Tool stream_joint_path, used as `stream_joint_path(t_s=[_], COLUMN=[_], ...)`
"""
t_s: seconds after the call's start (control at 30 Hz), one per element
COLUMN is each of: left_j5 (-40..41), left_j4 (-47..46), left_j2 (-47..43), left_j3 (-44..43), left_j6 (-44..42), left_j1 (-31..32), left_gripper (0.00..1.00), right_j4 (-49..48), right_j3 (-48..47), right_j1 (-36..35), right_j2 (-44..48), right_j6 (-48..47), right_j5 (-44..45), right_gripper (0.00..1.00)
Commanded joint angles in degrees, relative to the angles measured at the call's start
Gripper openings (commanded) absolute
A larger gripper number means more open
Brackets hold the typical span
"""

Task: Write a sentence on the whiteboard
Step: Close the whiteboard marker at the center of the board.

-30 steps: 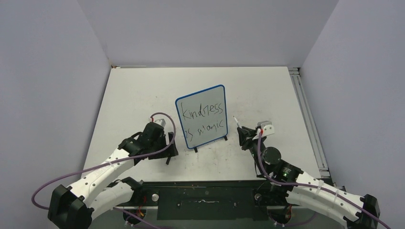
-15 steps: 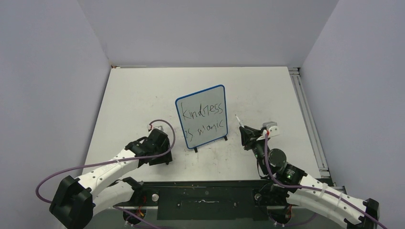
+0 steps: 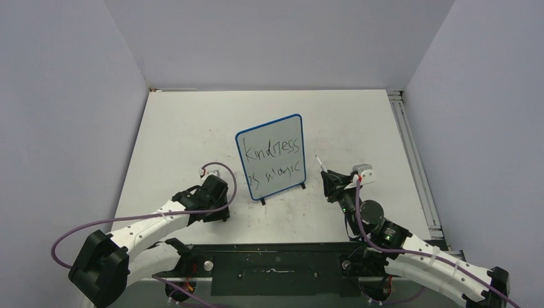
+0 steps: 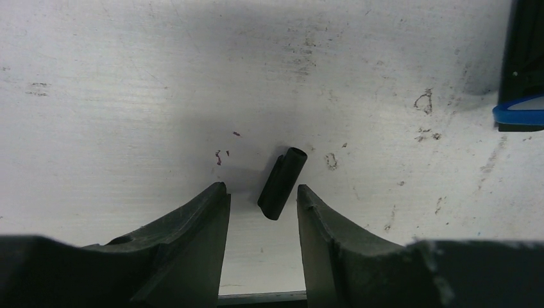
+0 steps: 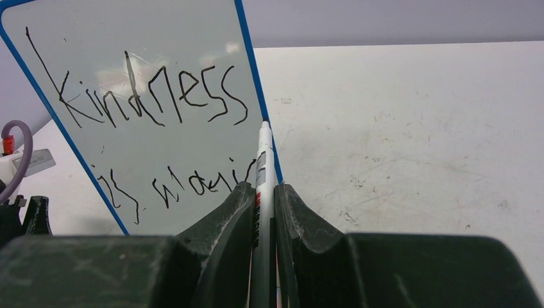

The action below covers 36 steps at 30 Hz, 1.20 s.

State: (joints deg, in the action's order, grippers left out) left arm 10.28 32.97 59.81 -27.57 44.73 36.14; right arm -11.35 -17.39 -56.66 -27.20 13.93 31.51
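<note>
The whiteboard (image 3: 276, 131) stands upright mid-table in its blue frame. On it the sentence (image 3: 272, 149) reads "Kindness is magic" in two black lines. My right gripper (image 3: 328, 183) is just right of the board, shut on a white marker (image 5: 263, 160) whose tip points up by the frame's right edge. The right wrist view shows the whiteboard (image 5: 96, 45) and sentence (image 5: 147, 96) close up. My left gripper (image 3: 220, 213) is low over the table, left of the board. In the left wrist view the left gripper (image 4: 260, 192) is open, with the near end of a black marker cap (image 4: 282, 183) lying between its fingertips.
A black foot (image 4: 523, 58) and blue corner of the board show at the right edge of the left wrist view. The white table (image 3: 359, 122) is scuffed, with grey walls behind and a metal rail (image 3: 410, 154) along its right side.
My left gripper lowered toward the table and its jaws narrowed around the cap's end. My right gripper held nearly still with the marker.
</note>
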Motion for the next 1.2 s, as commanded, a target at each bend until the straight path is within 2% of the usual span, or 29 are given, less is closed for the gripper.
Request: stream_joint_path(t_s=[0.0,0.17,0.37,0.47,0.6,0.63,0.73,0.87,0.97,1.17], left_j5=[1.97,4.06,6.01,7.48,9.33,9.66,10.21,11.98,14.55,21.26], left_j4=[-2.36,-1.8,-0.19,1.27,2.29,2.64,3.03,4.9,6.94,14.69], left_j2=[2.46,4.56,7.27,8.41,9.99,10.1,7.15,-2.3,-8.67,-15.13], left_j3=[-1.18,-1.56,-2.69,-3.21,-4.1,-4.23,-3.95,-5.89,-9.59,-18.91], left_j6=[-1.1,-0.84,0.39,1.54,2.78,3.11,4.24,4.96,2.03,-6.5], left_j1=[1.34,3.46,5.71,6.94,7.96,8.13,8.23,8.23,8.14,8.22], left_gripper=[0.4,0.39,0.3,0.22,0.0,0.0,0.0,0.0,0.0,0.0], right_j4=[-1.22,-1.66,-2.37,-2.2,-1.89,-1.65,0.13,5.34,9.57,15.47], right_j3=[0.4,0.18,0.42,0.22,-0.46,-0.7,-1.75,-5.2,-8.24,-14.06], right_j1=[0.12,0.06,0.07,0.11,0.07,0.06,0.06,0.11,0.06,0.06], right_j2=[-0.39,-1.42,-2.28,-2.47,-2.18,-2.09,-1.35,0.19,0.95,-0.57], right_j6=[1.3,1.09,1.27,1.4,1.42,1.44,1.69,2.31,2.46,3.5], right_j5=[-0.15,0.18,-0.03,0.11,-0.4,-0.65,-1.23,-2.5,-5.8,-15.93], right_gripper=[0.09,0.09,0.1,0.1,0.1,0.1,0.1,0.09,0.09,0.07])
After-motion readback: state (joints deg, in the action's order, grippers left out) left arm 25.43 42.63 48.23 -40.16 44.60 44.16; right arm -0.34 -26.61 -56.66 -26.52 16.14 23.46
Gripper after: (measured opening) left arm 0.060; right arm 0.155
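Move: The marker cap lies between the left hand's open fingers, about 1 cm below the hand point and 1 cm to its right. From this hand the whiteboard's middle stands some 17 cm to the right, 11 cm ahead and 12 cm up. From the right hand, which still holds the open marker, the cap is roughly 31 cm left, 5 cm back and 21 cm down, and the whiteboard's middle about 14 cm left, 6 cm ahead and 7 cm lower. Left fingers pinch the cap, lift it about 11 cm, tips tilting up; right hand raises the marker 4 cm. ##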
